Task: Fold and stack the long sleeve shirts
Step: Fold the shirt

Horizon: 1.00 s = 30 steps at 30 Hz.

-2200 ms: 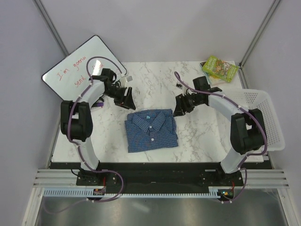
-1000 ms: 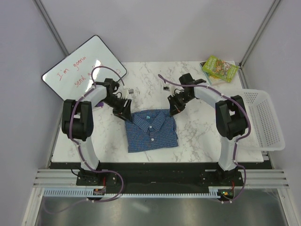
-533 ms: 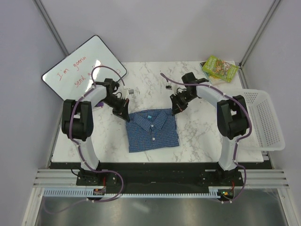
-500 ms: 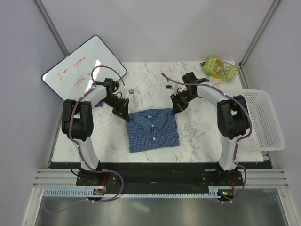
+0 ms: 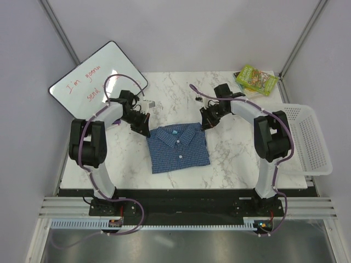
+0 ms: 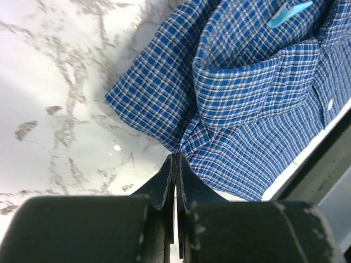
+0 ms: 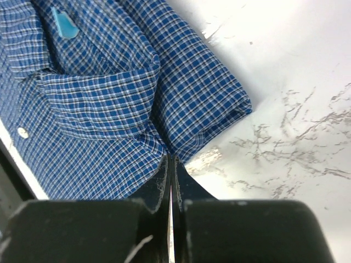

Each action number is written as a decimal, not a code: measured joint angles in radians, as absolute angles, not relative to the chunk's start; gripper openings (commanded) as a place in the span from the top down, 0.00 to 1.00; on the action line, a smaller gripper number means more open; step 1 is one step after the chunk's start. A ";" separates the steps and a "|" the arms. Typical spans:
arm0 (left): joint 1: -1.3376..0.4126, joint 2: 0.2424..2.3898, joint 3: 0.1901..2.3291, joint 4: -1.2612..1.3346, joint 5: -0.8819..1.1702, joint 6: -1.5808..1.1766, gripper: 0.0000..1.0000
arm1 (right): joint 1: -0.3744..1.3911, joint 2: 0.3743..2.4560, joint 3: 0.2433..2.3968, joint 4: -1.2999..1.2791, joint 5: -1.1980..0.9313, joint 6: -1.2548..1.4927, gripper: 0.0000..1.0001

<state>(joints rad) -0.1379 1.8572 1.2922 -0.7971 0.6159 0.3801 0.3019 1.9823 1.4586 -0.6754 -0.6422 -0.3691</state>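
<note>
One long sleeve shirt [image 5: 180,149], blue checked, lies folded into a small rectangle mid-table, collar toward the far side. My left gripper [image 5: 145,130] is at its far left corner, and in the left wrist view the shut tips [image 6: 175,156] pinch the puckered edge of the shirt [image 6: 247,93]. At the far right corner my right gripper [image 5: 205,125] is also shut. Its tips [image 7: 170,156] nip the shirt [image 7: 109,98] where collar and shoulder fold meet.
A whiteboard [image 5: 96,76] with red writing leans at the table's far left. A green box [image 5: 256,80] sits at the far right corner. A white mesh basket [image 5: 310,139] hangs off the right edge.
The left gripper has shut on the shirt's corner. Both grippers and the shirt have shifted slightly toward the far side of the table.
</note>
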 measured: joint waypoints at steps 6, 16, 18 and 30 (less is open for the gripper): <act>-0.137 1.914 1.299 -0.717 0.570 0.350 0.89 | 0.298 2.019 1.435 -0.594 -0.619 -0.319 1.00; -0.128 1.792 1.311 -0.675 0.519 0.324 0.01 | 0.281 1.996 1.401 -0.546 -0.595 -0.178 0.34; -0.151 1.693 1.317 -0.669 0.488 0.348 0.01 | 0.270 1.945 1.391 -0.546 -0.610 -0.147 0.25; -0.627 1.683 1.391 -0.705 0.368 0.604 0.01 | 0.131 1.657 1.348 -0.550 -0.642 -0.093 0.02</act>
<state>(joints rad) -0.6273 1.6833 1.3911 -0.7052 0.3676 0.6037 0.1307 1.6566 1.3483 -0.5495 -0.6422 -0.0933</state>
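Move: I have a side of the folded shirt's upper end pinched in each hand; its spot on the table lies about 2 cm ahead of and 2 cm below my left hand, and 1 cm ahead of and 3 cm below my right. The collar's middle is some 14 cm to my left hand's right, level fore and aft, and about 12 cm left of my right hand and 4 cm back. From my left hand, the purple eraser sits about 16 cm left and 8 cm ahead. I ease both pinched edges forward and down 2 to 3 cm to the table, then open both hands and let go of the shirt. My left hand rises about 15 cm, sweeps right across the collar turning some 30 degrees clockwise, and begins sinking over the shirt, wide open; my right lifts some 13 cm and draws off to the right, away from the shirt, turning clockwise. ##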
